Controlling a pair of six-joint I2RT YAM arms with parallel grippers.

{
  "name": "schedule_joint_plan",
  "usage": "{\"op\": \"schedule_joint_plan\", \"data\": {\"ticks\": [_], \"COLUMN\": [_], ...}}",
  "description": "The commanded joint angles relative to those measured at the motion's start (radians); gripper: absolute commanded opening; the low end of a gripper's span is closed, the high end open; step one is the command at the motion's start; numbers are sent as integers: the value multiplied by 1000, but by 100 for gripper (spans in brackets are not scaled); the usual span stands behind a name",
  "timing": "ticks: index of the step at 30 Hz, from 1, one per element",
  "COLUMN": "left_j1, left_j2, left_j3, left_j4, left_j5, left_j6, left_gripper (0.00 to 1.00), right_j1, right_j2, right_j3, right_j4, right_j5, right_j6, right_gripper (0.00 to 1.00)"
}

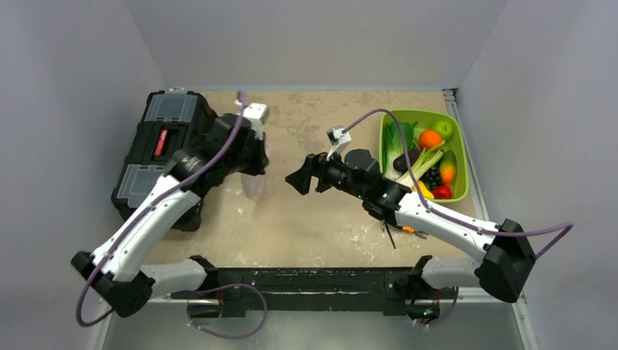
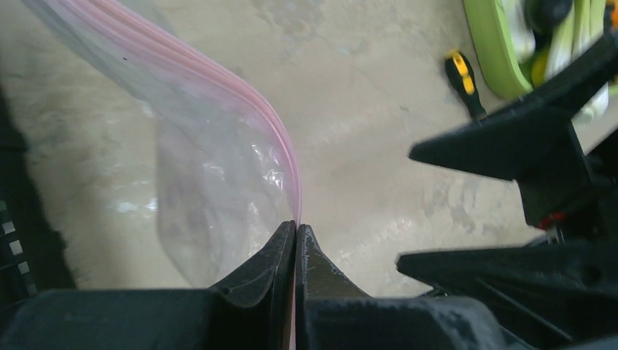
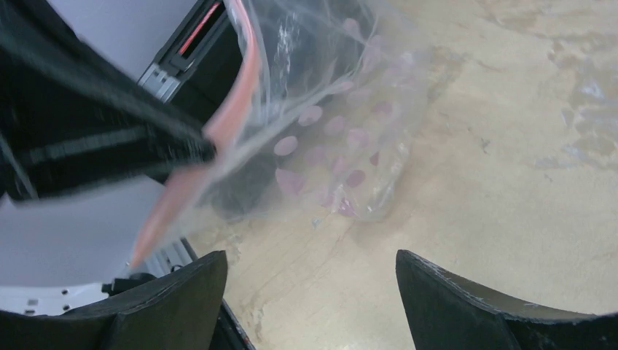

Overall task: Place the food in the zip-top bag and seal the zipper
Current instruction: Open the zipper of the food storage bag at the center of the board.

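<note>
The clear zip-top bag (image 2: 211, 182) hangs from my left gripper (image 2: 296, 227), which is shut on its pink zipper strip (image 2: 240, 87). From above, the bag (image 1: 255, 184) droops over the table under the left gripper (image 1: 256, 154). My right gripper (image 1: 301, 179) is open and empty, just right of the bag and facing it. In the right wrist view its jaws (image 3: 310, 262) stand wide apart, short of the bag (image 3: 342, 124) and the zipper (image 3: 244, 80). The two leafy vegetables (image 1: 397, 142) (image 1: 426, 162) lie in the green bin.
A lime-green bin (image 1: 458, 157) at the far right also holds round fruits and an eggplant. A black toolbox (image 1: 164, 142) stands at the far left behind the left arm. A yellow-handled screwdriver (image 2: 464, 80) lies on the table beside the bin.
</note>
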Motion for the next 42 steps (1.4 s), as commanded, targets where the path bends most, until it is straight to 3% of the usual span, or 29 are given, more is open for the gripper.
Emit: {"op": "schedule_joint_plan", "data": {"ticks": [1, 6, 12, 17, 22, 25, 42], "left_j1": [-101, -101, -101, -101, -101, -101, -101], "left_j2": [161, 196, 186, 173, 157, 141, 117], "left_j3": [-1, -183, -342, -392, -410, -416, -421], "left_j4": [34, 350, 543, 584, 583, 574, 554], "left_j5": [153, 369, 451, 469, 471, 465, 480], "left_j6": [-64, -212, -296, -322, -319, -313, -315], "left_gripper": [0, 0, 0, 0, 0, 0, 0], "right_j1": [-134, -195, -251, -252, -255, -261, -282], "right_j2": [-14, -148, -203, -133, -92, -84, -22], "right_j3": [-80, -177, -207, -201, -244, -247, -159], "right_j4": [92, 28, -60, -9, 33, 49, 12], "right_j5": [-160, -83, -36, -124, -109, -105, -62], "right_j6": [206, 222, 297, 359, 454, 466, 461], "right_gripper": [84, 85, 80, 68, 50, 34, 31]}}
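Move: The left gripper already pinches the pink zipper strip of the bag; the bag body hangs about 10 cm below, some 3 cm ahead and 3 cm left. The open right gripper, before which the strip is to be brought, is about 11 cm right, 2 cm back and 3 cm lower; the toolbox is some 26 cm left and 5 cm ahead. From the right hand, the pinched zipper strip lies about 11 cm left, 2 cm ahead; the green crate is 34 cm right, 7 cm ahead. Keep the zipper strip pinched and swing the left gripper about 13 cm right and as much down, easing slightly back, towards the right gripper, tipping its fingers about 20 degrees further down. Meanwhile draw the right gripper right and down, ending slightly farther forward, tip it down some 30 degrees and close its fingers to about a third, stopping just beside the strip. ##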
